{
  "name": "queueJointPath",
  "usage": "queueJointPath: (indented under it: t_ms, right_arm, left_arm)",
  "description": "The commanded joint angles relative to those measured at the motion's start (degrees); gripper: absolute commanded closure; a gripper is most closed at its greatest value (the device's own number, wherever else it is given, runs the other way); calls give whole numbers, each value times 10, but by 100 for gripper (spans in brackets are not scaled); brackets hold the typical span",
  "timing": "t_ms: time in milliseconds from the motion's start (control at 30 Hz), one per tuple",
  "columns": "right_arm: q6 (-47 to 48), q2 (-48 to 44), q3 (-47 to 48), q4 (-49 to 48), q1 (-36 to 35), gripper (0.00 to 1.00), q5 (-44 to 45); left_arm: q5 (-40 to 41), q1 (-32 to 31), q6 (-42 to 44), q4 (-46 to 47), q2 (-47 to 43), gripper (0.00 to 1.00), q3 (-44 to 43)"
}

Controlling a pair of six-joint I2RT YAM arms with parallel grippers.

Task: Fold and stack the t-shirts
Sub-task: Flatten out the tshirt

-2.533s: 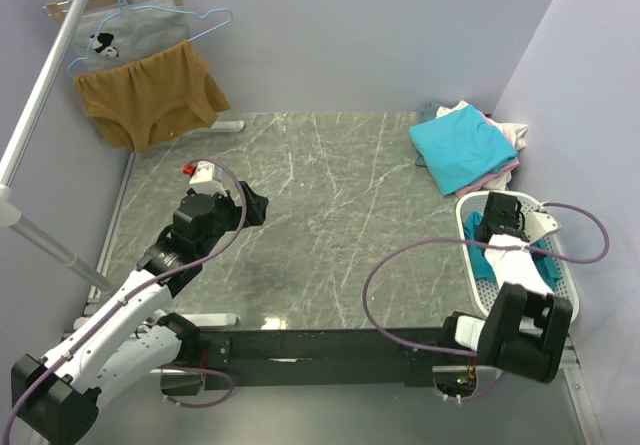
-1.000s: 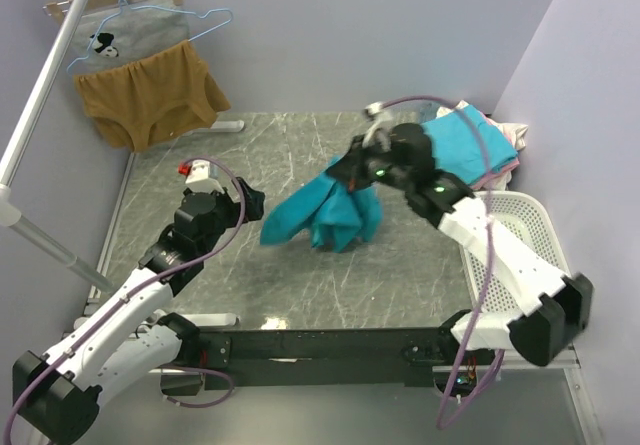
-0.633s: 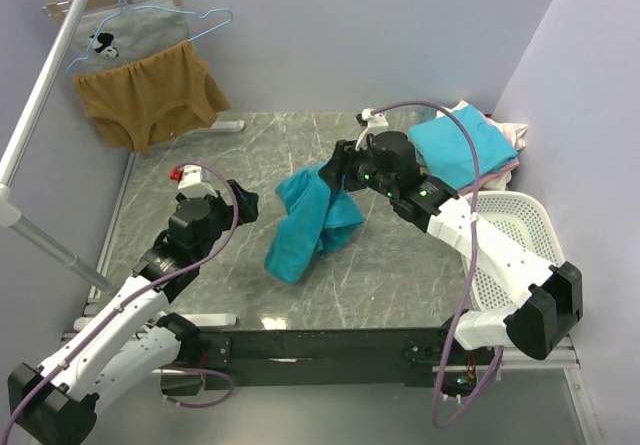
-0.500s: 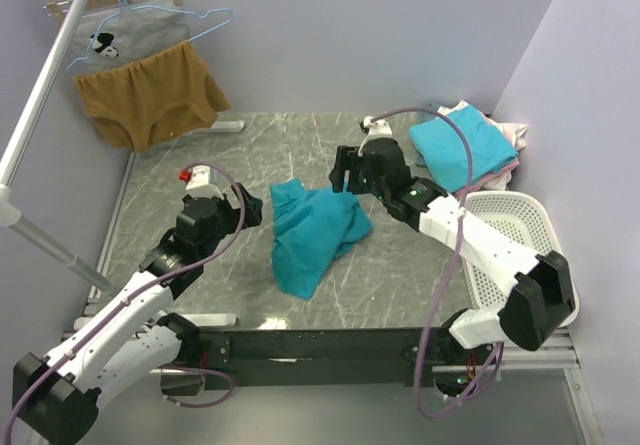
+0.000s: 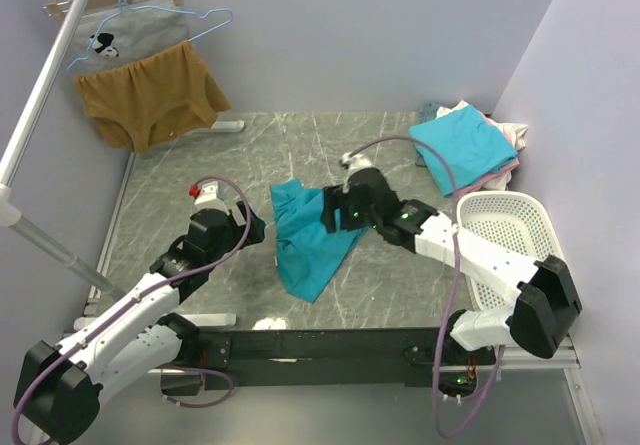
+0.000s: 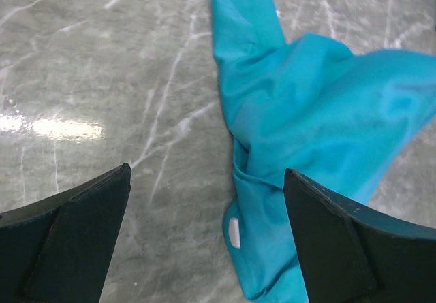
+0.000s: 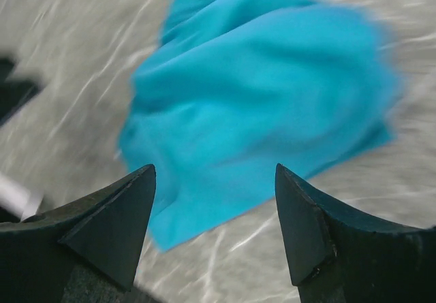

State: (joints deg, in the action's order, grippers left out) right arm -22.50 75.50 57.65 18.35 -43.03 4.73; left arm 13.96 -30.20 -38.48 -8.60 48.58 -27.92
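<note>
A teal t-shirt (image 5: 308, 240) lies crumpled in the middle of the grey marble table. It lies in the right half of the left wrist view (image 6: 313, 133), collar tag up, and fills the right wrist view (image 7: 259, 105). My right gripper (image 5: 335, 210) hovers open over its right edge, holding nothing. My left gripper (image 5: 255, 227) is open just left of the shirt, jaws wide apart. A folded turquoise t-shirt (image 5: 462, 147) tops a stack with pink and white shirts at the back right.
A white basket (image 5: 520, 235) stands at the right edge. A mustard-brown garment (image 5: 150, 95) and a grey printed garment (image 5: 130, 37) hang on a rack at the back left. A pole (image 5: 40, 95) slants along the left side.
My right arm lifted the teal shirt from the basket, carried it left to the table's middle and let it go. The shirt now lies crumpled. My left gripper moved down.
</note>
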Motion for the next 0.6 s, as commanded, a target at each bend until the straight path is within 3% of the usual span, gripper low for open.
queueJointPath:
  t_ms: [0, 233, 567]
  right_arm:
    - [22, 46, 43, 9, -74, 23, -42]
    - [37, 161, 103, -7, -100, 24, -64]
    - [34, 261, 149, -6, -111, 25, -84]
  left_arm:
    - [63, 0, -40, -7, 33, 1, -27]
    - [59, 5, -35, -17, 100, 1, -66]
    - [49, 29, -26, -20, 42, 1, -50]
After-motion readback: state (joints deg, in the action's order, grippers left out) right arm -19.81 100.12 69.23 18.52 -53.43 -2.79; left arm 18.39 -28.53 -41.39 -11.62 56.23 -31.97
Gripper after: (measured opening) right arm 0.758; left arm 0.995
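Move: The t-shirt's left edge lies about 11 cm left of the right hand, 4 cm back and some 15 cm below. The folded stack is roughly 30 cm to this hand's right and 20 cm ahead; the basket stands about 40 cm right and 5 cm back. From the left hand, that same left edge is some 4 cm right, 4 cm back and 11 cm below. The open right hand sweeps 10 cm left, slightly back, then sinks 9 cm towards the t-shirt's left edge. ##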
